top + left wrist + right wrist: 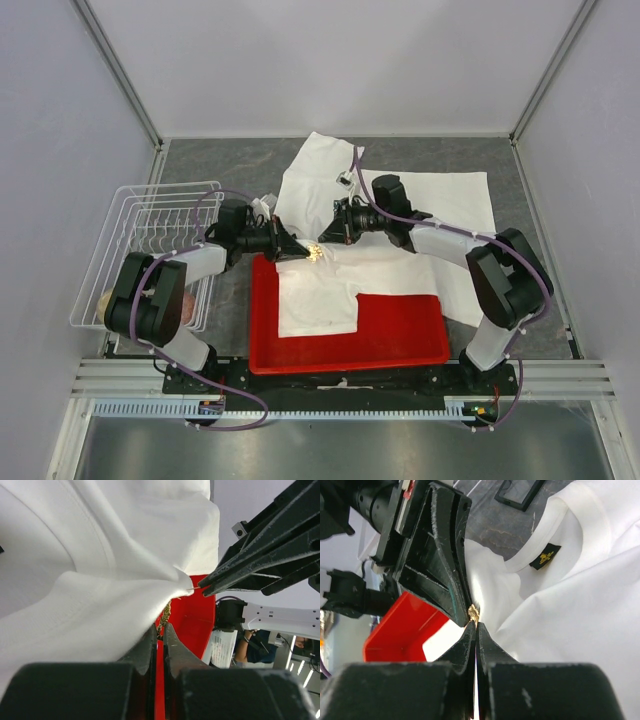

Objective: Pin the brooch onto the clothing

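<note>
The white T-shirt lies over the table and the red tray, bunched up between the two grippers. The tiny gold brooch sits at that fold. In the left wrist view the brooch hangs at the tips of my left gripper, which is shut on it under the cloth. My right gripper meets it from the other side, shut on a thin pin poking out of the fold. In the right wrist view the brooch glints just above my right gripper, against the left fingers.
The red tray lies at the near edge under the shirt's lower part. A white wire rack stands at the left. A small black square tray lies on the grey table beyond the shirt's collar, which bears a black label.
</note>
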Controlling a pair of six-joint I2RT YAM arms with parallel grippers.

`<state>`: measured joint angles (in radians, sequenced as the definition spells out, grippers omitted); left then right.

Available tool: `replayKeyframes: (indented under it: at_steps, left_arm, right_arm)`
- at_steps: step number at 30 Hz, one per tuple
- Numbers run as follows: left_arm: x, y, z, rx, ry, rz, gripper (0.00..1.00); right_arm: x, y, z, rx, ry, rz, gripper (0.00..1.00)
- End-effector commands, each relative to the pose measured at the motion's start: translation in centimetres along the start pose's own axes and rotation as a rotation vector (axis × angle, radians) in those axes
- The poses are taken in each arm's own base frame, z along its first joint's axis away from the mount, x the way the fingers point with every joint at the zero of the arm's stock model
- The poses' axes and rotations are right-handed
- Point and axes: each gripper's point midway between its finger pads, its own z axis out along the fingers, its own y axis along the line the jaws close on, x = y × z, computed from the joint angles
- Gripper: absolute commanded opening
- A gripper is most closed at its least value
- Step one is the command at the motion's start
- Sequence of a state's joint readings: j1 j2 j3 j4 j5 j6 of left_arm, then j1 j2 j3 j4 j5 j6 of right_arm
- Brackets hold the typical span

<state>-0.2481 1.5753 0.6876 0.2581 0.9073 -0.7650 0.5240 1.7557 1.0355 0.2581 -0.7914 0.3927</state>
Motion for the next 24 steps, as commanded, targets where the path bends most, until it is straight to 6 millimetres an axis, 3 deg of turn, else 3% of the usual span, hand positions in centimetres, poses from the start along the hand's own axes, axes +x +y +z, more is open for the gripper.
replayKeyframes:
  at_steps: [1, 4, 13, 22, 24]
  left_arm:
    - [-0.2, -1.4, -0.6, 0.022, 0.01, 0.022, 0.02]
    - [0.1, -1.5, -0.7, 0.024, 0.013, 0.017, 0.02]
    - [0.3, -1.1, -0.6, 0.05, 0.02, -0.001, 0.02]
    - [-0.1, -0.9, -0.3, 0.072, 0.021, -0.007, 0.02]
    - [-0.1, -0.8, -0.2, 0.069, 0.02, -0.02, 0.02]
  right_arm:
    - [-1.5, 5.3, -0.2, -0.112, -0.002, -0.237, 0.0]
    - [0.1, 6.1, 0.2, -0.116, 0.042, -0.289, 0.0]
    - [3.2, 5.4, 1.3, -0.083, 0.15, -0.437, 0.0]
    - [3.8, 5.5, 1.6, -0.101, 0.187, -0.43, 0.25]
    - [3.7, 5.5, 1.6, -0.102, 0.184, -0.43, 0.26]
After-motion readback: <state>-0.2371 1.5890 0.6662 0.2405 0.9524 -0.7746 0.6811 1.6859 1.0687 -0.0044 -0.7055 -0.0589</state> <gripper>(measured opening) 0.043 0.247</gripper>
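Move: The gold brooch, still in my left fingertips, is about 3 cm back, 2 cm left and 1 cm below my shut right fingers, which seem to hold its needle; from my left hand it sits some 2 cm right, hardly lower. From my right hand, the collar label lies about 7 cm left, 1 cm ahead and 5 below, the flower patch some 8 cm ahead, 5 right and 8 below, and the red box's middle roughly 17 cm back, 6 right and 11 below. I sweep my right fingertips back about 5 cm and a little left towards the brooch, carrying the needle round, first rising slightly, then dipping about 1 cm. The wrist rolls and swings counter-clockwise, some 25 degrees in all, and near the end the fingers part a quarter and let go of the needle. My left hand keeps the brooch pinched against the cloth, its squeeze rising, while easing back nearly 2 cm and down slightly, then partly returning forward. ##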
